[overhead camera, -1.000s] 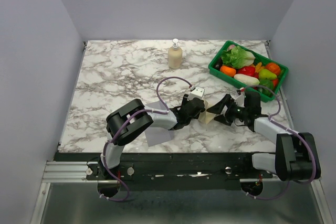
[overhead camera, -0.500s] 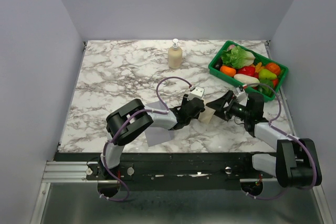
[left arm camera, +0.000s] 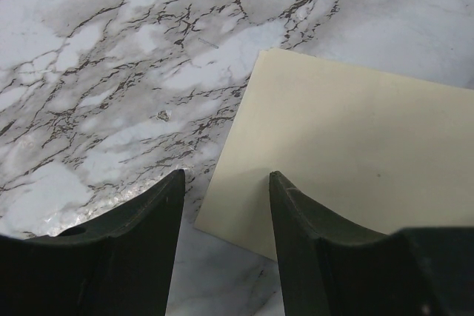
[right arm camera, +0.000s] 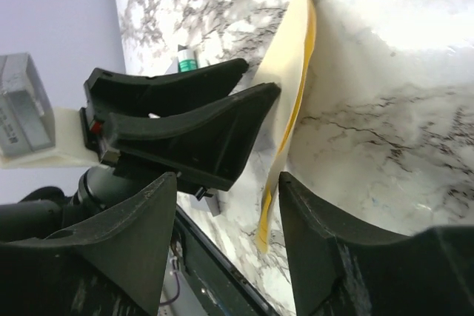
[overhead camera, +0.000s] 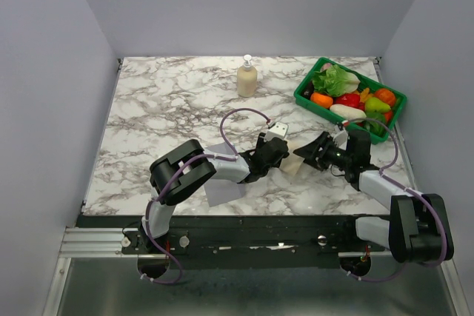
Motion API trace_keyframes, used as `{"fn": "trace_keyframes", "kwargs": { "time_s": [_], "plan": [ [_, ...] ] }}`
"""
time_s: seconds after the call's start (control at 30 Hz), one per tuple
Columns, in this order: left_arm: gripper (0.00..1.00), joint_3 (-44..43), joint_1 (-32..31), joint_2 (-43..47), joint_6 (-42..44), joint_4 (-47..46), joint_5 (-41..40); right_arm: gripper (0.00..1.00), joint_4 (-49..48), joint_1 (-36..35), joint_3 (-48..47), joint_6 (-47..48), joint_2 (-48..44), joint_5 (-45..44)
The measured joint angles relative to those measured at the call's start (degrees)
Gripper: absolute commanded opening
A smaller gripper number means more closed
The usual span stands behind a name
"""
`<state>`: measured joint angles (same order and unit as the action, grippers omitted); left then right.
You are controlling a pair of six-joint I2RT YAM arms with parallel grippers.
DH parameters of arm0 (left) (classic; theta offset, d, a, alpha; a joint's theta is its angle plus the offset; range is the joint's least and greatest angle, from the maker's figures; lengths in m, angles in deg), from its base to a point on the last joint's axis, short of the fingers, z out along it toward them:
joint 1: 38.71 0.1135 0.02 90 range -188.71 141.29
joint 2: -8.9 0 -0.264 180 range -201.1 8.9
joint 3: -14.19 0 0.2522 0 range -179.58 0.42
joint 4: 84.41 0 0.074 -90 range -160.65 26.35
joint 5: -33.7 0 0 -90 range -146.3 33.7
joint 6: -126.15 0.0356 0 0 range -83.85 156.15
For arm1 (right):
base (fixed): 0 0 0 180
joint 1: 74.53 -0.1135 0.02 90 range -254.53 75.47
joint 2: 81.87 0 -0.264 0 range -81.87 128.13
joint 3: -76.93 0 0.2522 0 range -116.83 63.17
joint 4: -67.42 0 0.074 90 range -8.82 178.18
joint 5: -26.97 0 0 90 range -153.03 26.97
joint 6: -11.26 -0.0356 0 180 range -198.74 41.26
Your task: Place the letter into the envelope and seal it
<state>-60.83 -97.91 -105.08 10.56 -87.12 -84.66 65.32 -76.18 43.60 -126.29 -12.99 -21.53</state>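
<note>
The cream letter lies on the marble between the two arms, its near corner between the fingers of my left gripper, which stands open just above it. In the top view the letter shows as a small patch between the left gripper and the right gripper. From the right wrist, the letter appears edge-on with one side raised off the table. Its lower edge sits inside my open right gripper, close to the right finger. The grey envelope lies flat under the left forearm.
A soap dispenser bottle stands at the back centre. A green basket of toy vegetables sits at the back right. The table's front edge runs just behind both arm bases.
The right gripper has risen slightly at the letter's edge; its jaws are narrowing around that edge. The left arm has not moved.
</note>
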Motion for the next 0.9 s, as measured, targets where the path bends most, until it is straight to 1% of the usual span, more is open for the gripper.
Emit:
{"fn": "trace_keyframes", "kwargs": {
  "time_s": [0.07, 0.17, 0.2, 0.27, 0.3, 0.33, 0.43, 0.47, 0.53, 0.57, 0.67, 0.77, 0.8, 0.9],
  "plan": [
    [0.58, 0.0, 0.0, 0.0, -0.07, -0.02, 0.2, 0.54, 1.29, 0.0, -0.07, 0.79, 0.0, -1.55],
    [0.57, 0.07, 0.09, 0.0, -0.2, -0.2, 0.39, 0.39, 2.71, 0.0, -0.11, 1.6, 0.04, -3.54],
    [0.58, 0.11, 0.17, 0.02, -0.24, -0.26, 0.52, 0.26, 2.91, 0.0, -0.15, 1.79, 0.15, -4.07],
    [0.57, 0.11, 0.22, 0.02, -0.39, -0.35, 0.68, 0.13, 3.08, 0.0, -0.42, 2.34, 0.63, -4.9],
    [0.57, 0.11, 0.22, 0.04, -0.44, -0.39, 0.79, 0.04, 3.21, 0.0, -0.63, 2.38, 1.03, -5.33],
    [0.58, 0.11, 0.24, 0.07, -0.48, -0.39, 0.87, 0.01, 3.23, 0.0, -0.74, 2.6, 1.25, -5.62],
    [0.63, 0.39, 0.33, 0.68, -0.66, 0.09, 1.36, 0.01, 3.61, 0.0, -0.79, 2.8, 1.49, -6.6],
    [0.66, 0.59, 0.35, 1.16, -0.63, 0.57, 1.55, 0.01, 3.74, 0.0, -0.81, 2.89, 1.51, -6.84],
    [0.7, 1.03, 0.37, 2.82, -0.59, 2.69, 1.84, 0.01, 4.11, 0.0, -0.83, 3.15, 1.51, -7.41],
    [0.73, 1.07, 0.52, 4.17, -0.44, 3.87, 1.86, 0.01, 4.28, 0.0, -0.85, 3.26, 1.44, -7.61],
    [0.78, 0.96, 0.96, 10.14, 0.15, 6.8, 1.86, 0.01, 5.7, 0.0, -1.25, 4.07, 0.87, -7.63],
    [0.85, 0.13, 1.88, 18.08, 1.22, 9.27, 1.86, 0.01, 7.39, 0.0, -2.64, 5.53, -0.68, -7.08],
    [0.89, -0.24, 2.27, 20.9, 1.84, 9.7, 1.86, 0.01, 7.89, 0.0, -3.37, 6.14, -1.46, -6.43],
    [0.93, -1.66, 3.45, 29.09, 3.58, 11.78, 2.03, 0.01, 9.33, 0.0, -6.54, 8.61, -4.31, -3.32]
  ]
}}
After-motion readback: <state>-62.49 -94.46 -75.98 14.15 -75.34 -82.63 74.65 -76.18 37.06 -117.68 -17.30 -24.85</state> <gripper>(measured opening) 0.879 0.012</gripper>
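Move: Between the two hands lies the folded letter, its middle about 4 cm to the right of the left hand, 1 cm back and just below; from the right hand it is roughly 4 cm left, 1 cm ahead and 4 cm lower. The glue stick is some 10 cm left of the left hand, 1 cm back, the envelope about 18 cm left and 8 cm back. From the right hand the vegetable crate stands some 18 cm ahead and 13 cm right. Closing fully on the letter's right edge, the right hand first sinks about 2 cm while drawing right, then, still pinching, rises some 5 cm and eases forward. The left hand waits beside the letter's left edge, then comes away steeply upward, about 20 cm with a slight drift left, tilting its fingers up a little and opening wider. ##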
